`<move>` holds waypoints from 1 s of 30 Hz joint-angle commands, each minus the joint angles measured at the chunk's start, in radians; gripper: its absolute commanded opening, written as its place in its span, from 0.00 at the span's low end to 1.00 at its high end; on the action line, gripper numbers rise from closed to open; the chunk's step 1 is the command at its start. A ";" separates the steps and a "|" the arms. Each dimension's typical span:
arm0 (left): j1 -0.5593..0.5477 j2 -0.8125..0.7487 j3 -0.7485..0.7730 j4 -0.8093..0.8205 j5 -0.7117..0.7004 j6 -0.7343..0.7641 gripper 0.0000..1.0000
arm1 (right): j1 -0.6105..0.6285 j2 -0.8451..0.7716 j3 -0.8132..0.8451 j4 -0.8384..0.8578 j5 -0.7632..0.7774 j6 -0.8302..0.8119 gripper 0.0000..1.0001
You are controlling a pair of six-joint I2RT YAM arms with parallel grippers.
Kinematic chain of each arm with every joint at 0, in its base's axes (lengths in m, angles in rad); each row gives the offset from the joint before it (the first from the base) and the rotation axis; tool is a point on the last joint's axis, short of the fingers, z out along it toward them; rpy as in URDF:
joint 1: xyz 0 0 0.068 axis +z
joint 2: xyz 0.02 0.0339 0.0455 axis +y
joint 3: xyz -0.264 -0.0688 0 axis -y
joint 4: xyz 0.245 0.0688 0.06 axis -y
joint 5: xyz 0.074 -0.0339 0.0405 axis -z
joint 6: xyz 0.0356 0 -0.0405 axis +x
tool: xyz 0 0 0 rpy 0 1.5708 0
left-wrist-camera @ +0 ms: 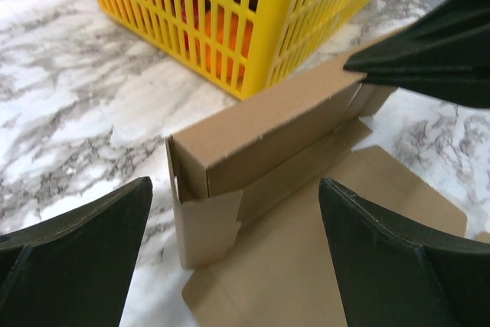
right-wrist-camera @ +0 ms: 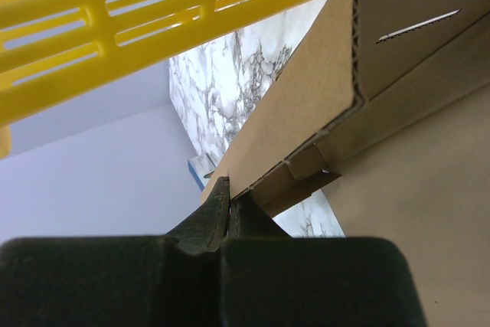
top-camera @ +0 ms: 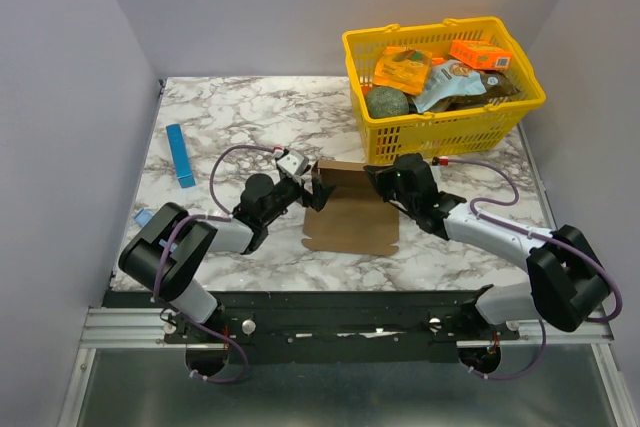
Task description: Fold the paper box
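The paper box (top-camera: 352, 215) is a brown cardboard sheet lying flat mid-table, with its far wall folded upright. In the left wrist view this wall (left-wrist-camera: 268, 128) stands as a hollow strip, with a side flap (left-wrist-camera: 205, 223) hanging at its left end. My left gripper (top-camera: 316, 190) is open and empty, its fingers (left-wrist-camera: 76, 258) spread either side of the box's left end. My right gripper (top-camera: 376, 178) is shut on the right end of the upright wall. In the right wrist view the jaws (right-wrist-camera: 228, 194) pinch the cardboard edge (right-wrist-camera: 306, 105).
A yellow basket (top-camera: 530, 97) holding orange packets and other goods stands right behind the box, close to the wall in the left wrist view (left-wrist-camera: 253, 28). A thin blue strip (top-camera: 180, 155) lies at the far left. Grey walls enclose the marble table (top-camera: 240, 112).
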 commanded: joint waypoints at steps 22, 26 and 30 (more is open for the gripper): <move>0.092 -0.037 -0.094 -0.040 0.069 -0.037 0.70 | 0.005 0.008 -0.047 -0.102 -0.062 -0.042 0.01; 0.092 -0.006 -0.054 -0.038 0.052 -0.018 0.65 | 0.005 0.011 -0.047 -0.099 -0.064 -0.042 0.00; 0.092 0.027 -0.016 -0.038 0.042 -0.003 0.59 | 0.005 0.015 -0.046 -0.096 -0.065 -0.042 0.01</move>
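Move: The box's upright left end flap, now free of my fingers, stands about 4 cm ahead of my open left hand, at 0 cm sideways and some 4 cm lower. The folded far-side strip is centred 5 cm ahead and 5 cm right, about level in height; the flat base panel is 5 cm back, 5 cm right and 8 cm down. From my right hand that flap lies roughly 12 cm left, level with it, 5 cm lower. I draw my left hand back and left off the end flap while sinking about 4 cm, then ease forward and slightly right again, to finish some 3 cm left of where I began. My fingertips dip a little and come from wide open to roughly two thirds, facing the flap. My right hand stays put, still pinching the folded strip. ##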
